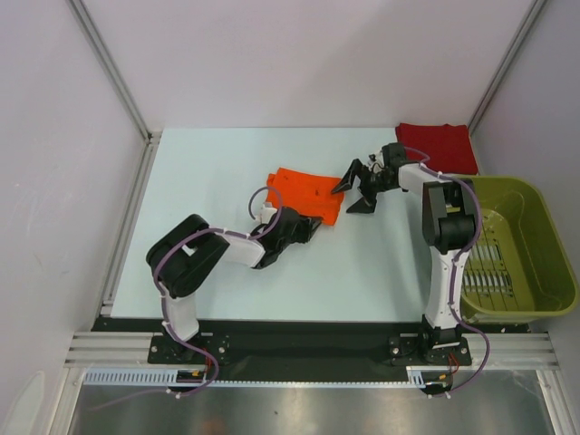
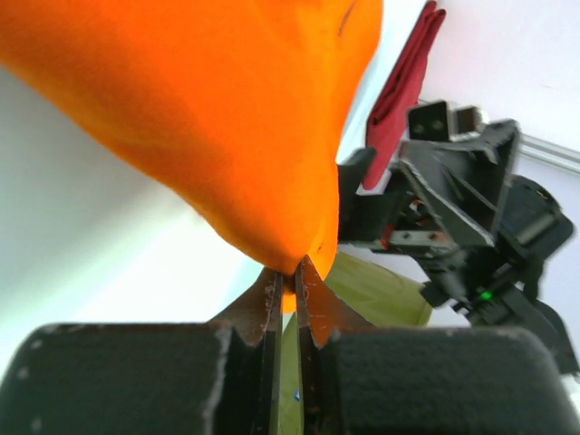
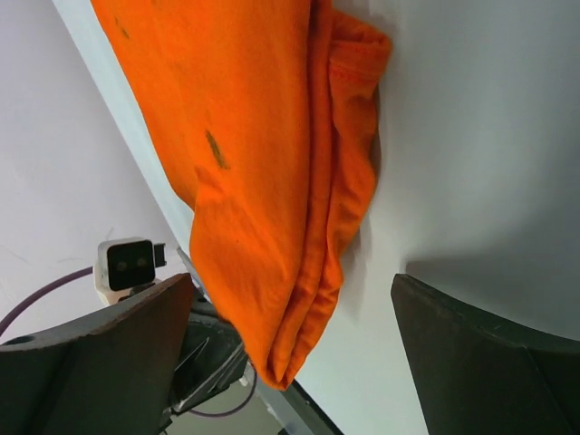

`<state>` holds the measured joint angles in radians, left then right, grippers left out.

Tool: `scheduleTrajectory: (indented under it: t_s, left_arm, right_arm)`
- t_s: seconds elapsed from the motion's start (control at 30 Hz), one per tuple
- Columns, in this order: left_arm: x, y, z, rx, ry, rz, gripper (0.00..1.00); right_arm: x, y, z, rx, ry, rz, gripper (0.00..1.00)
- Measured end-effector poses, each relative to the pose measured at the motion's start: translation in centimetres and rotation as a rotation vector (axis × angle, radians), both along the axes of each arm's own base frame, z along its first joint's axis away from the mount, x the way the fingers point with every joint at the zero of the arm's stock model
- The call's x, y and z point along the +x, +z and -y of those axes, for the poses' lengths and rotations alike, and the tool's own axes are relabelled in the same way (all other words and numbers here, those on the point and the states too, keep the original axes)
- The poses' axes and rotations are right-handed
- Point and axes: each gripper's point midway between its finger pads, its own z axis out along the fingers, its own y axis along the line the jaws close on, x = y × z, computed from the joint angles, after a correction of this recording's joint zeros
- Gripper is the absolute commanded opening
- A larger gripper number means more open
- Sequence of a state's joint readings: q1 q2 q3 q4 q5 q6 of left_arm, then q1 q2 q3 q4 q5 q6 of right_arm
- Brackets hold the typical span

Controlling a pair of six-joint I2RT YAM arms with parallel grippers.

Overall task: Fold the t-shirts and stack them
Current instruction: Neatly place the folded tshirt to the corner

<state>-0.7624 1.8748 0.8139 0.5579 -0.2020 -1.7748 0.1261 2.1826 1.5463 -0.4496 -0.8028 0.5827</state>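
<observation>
The orange t-shirt [image 1: 305, 192] lies partly folded mid-table. My left gripper [image 1: 313, 227] is at its near right corner, shut on a pinch of the orange cloth [image 2: 199, 118], which rises from the closed fingertips [image 2: 290, 281]. My right gripper [image 1: 355, 190] stands open just right of the shirt. In its wrist view the folded orange edge [image 3: 254, 181] lies between and ahead of its wide-apart fingers [image 3: 109, 362], touching neither. The dark red t-shirt [image 1: 432, 143] lies folded at the back right corner, also seen behind the right gripper as a red edge [image 2: 403, 91].
An olive-green basket [image 1: 507, 181] stands at the table's right edge, beside the right arm. White walls and metal rails enclose the table at the back and sides. The two grippers are close together near the shirt's right edge.
</observation>
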Motion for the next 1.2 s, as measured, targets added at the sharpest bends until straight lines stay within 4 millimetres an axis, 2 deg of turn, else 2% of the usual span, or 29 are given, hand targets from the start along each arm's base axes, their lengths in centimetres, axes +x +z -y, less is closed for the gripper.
scheduleTrajectory:
  t_s: [0.3, 0.53, 0.63, 0.73, 0.8, 0.83, 0.87, 0.9, 1.0, 1.03, 1.1, 1.2]
  left_arm:
    - [0.3, 1.3, -0.2, -0.017, -0.022, 0.020, 0.06]
    - [0.1, 2.2, -0.1, -0.036, -0.038, 0.032, 0.06]
    - [0.0, 2.2, -0.3, -0.039, -0.043, 0.033, 0.05]
    - [0.0, 2.3, -0.4, -0.050, -0.049, 0.038, 0.06]
    - [-0.1, 2.3, -0.5, -0.055, -0.052, 0.039, 0.05]
    - [-0.2, 2.2, -0.5, -0.059, -0.056, 0.039, 0.03]
    - [-0.2, 2.2, -0.5, -0.063, -0.061, 0.039, 0.01]
    - [-0.3, 2.3, -0.5, -0.069, -0.067, 0.039, 0.01]
    - [-0.3, 2.9, -0.3, -0.100, -0.099, 0.049, 0.14]
    - [-0.4, 3.2, -0.2, -0.111, -0.114, 0.056, 0.28]
    - [-0.6, 3.6, 0.1, -0.119, -0.150, 0.069, 0.41]
    - [-1.6, 4.0, 0.9, -0.119, -0.251, 0.086, 0.44]
  right_arm:
    - [0.6, -0.7, -1.2, 0.058, -0.023, -0.031, 0.89]
    - [1.5, -1.1, -2.3, 0.104, -0.068, -0.055, 0.76]
    - [2.0, -1.4, -2.6, 0.110, -0.085, -0.060, 0.62]
    - [2.3, -2.0, -2.7, 0.100, -0.102, -0.064, 0.40]
    - [2.5, -2.4, -2.7, 0.084, -0.109, -0.067, 0.31]
    - [2.6, -2.6, -2.6, 0.071, -0.109, -0.067, 0.24]
    - [3.0, -2.5, -2.5, 0.060, -0.104, -0.058, 0.09]
    - [3.4, -2.2, -2.5, 0.050, -0.094, -0.042, 0.05]
    - [4.4, -0.9, -2.8, 0.024, -0.056, 0.015, 0.00]
    - [4.6, -0.3, -2.9, 0.013, -0.042, 0.033, 0.00]
    - [5.2, 0.6, -2.8, -0.017, -0.023, 0.079, 0.00]
    - [6.2, 1.5, -2.2, -0.078, 0.004, 0.150, 0.00]
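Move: The right hand is open, with the orange t-shirt's right edge, near its far corner, about 3 cm ahead, 3 cm left and 3 cm lower. The folded red t-shirt lies some 25 cm to this hand's right and 15 cm farther out, also about 3 cm lower. The left hand already grips the orange shirt's near edge; from it the red shirt is roughly 33 cm right, 20 cm ahead and 4 cm lower. The right fingers close and pinch the orange t-shirt's right edge near the far corner, after easing about 3 cm left and slightly forward and down; still gripping, they carry it forward and rise some 4 cm. The left hand keeps its pinch while lifting about 3 cm, then opens, lets go of the near edge and draws slightly back and up, turning clockwise. ##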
